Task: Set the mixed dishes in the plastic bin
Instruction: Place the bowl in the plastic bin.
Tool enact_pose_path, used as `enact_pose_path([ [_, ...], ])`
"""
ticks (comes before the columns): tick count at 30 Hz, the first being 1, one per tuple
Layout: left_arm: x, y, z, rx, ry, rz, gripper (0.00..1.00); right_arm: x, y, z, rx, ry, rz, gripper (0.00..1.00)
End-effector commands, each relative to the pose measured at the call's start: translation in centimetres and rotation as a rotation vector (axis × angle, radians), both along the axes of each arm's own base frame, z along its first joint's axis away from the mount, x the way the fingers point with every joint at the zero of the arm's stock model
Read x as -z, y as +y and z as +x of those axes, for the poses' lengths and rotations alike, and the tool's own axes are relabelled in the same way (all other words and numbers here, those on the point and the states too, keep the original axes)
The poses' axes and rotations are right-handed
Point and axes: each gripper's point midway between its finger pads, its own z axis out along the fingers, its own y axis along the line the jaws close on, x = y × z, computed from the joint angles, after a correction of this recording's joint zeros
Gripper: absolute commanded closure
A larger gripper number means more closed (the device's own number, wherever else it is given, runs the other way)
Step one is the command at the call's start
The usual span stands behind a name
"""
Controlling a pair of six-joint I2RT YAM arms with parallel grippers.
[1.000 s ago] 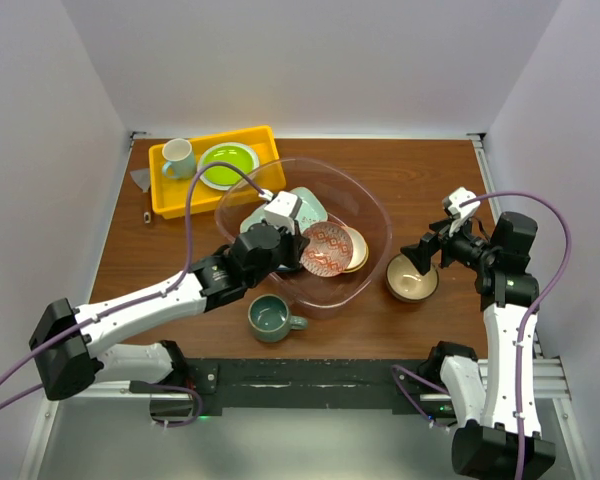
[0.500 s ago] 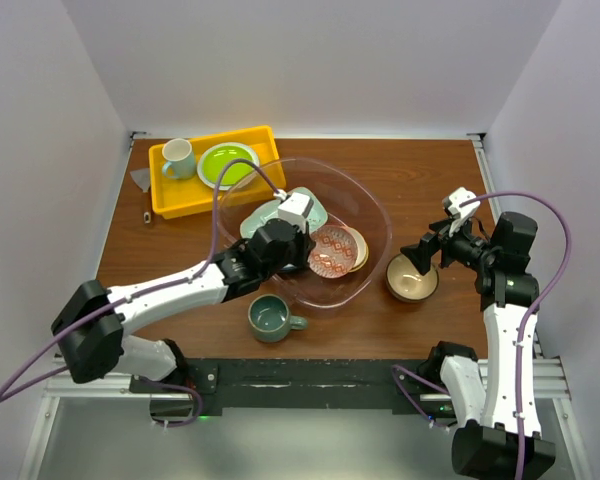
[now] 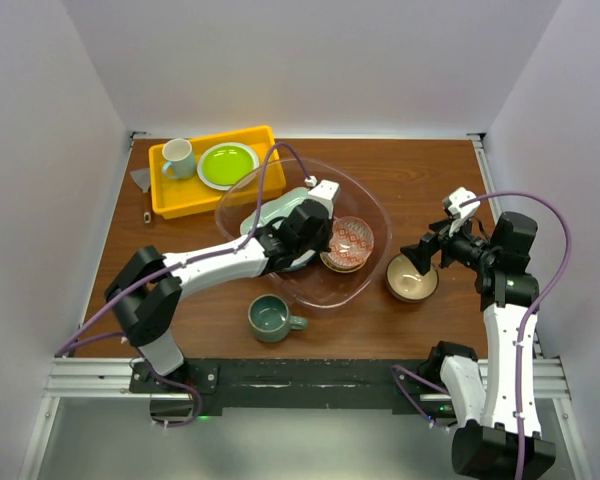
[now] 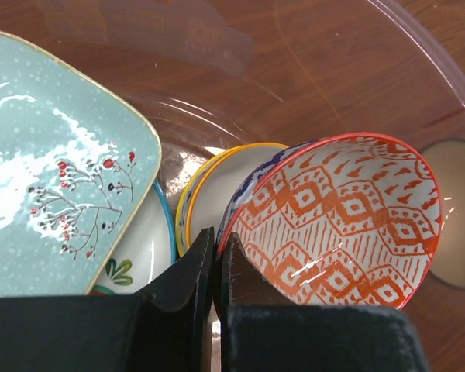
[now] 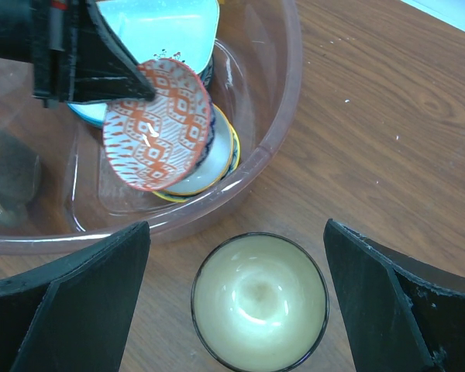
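My left gripper (image 4: 215,248) is shut on the rim of a small bowl with an orange-red pattern inside (image 4: 341,209). It holds the bowl tilted inside the clear plastic bin (image 3: 376,205), over a yellow-rimmed bowl (image 4: 217,194). A pale-green tray (image 3: 278,214) and a white plate (image 4: 139,248) also lie in the bin. The held bowl (image 5: 159,124) shows in the right wrist view too. A grey-green mug (image 3: 270,318) stands on the table in front of the bin. My right gripper (image 3: 420,258) hangs open above a cream bowl with a dark rim (image 5: 260,302), one finger on each side.
A yellow tray (image 3: 170,195) at the back left holds a lime-green plate (image 3: 228,163) and a pale mug (image 3: 178,157). White walls close in the table on three sides. Bare wood (image 3: 430,180) lies right of the bin.
My left arm has carried the patterned bowl to the right and further into the bin, over the yellow-rimmed bowl. The right arm has stayed still.
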Motion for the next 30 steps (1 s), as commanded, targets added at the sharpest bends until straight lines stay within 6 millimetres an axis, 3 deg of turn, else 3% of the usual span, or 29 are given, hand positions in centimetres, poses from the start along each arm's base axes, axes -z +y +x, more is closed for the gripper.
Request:
enact_pose_path([
  [1,-2.1,-1.5,1.8,0.001,-0.035,-0.024,1.0,-0.7,0.1,0.0,-0.01,-0.03,0.001,0.02],
  [8,-0.3,-1.3,2.0,-0.01,-0.005,0.042,1.0,-0.7,0.1,0.1,-0.01,-0.03,0.001,0.02],
  [16,-0.4,-0.9,2.0,-0.018,0.003,0.062,0.75,-0.6,0.1,0.1,-0.009,-0.029,-0.001,0.02],
  [25,-4.1,0.4,1.3,-0.021,-0.05,0.033,0.48,-0.5,0.0,0.2,-0.005,-0.024,-0.002,0.02],
  [30,-7.8,2.5,0.3,-0.012,-0.126,0.014,0.31,-0.4,-0.1,0.2,0.0,-0.027,-0.009,0.02],
])
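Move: The left hand holds the red-patterned bowl by its left rim; the bowl stack in the bin, where it is going, is about 4 cm right, 1 cm back and 6 cm below. From the left hand, the green dish lies about 11 cm left, 7 cm ahead; the beige bowl is some 22 cm right, 9 cm back. From the right hand, the stack is roughly 16 cm left, 2 cm ahead and 15 cm below. Left hand lowers the held bowl about 3 cm onto the stack, opens to release it, then rises 5 cm. ##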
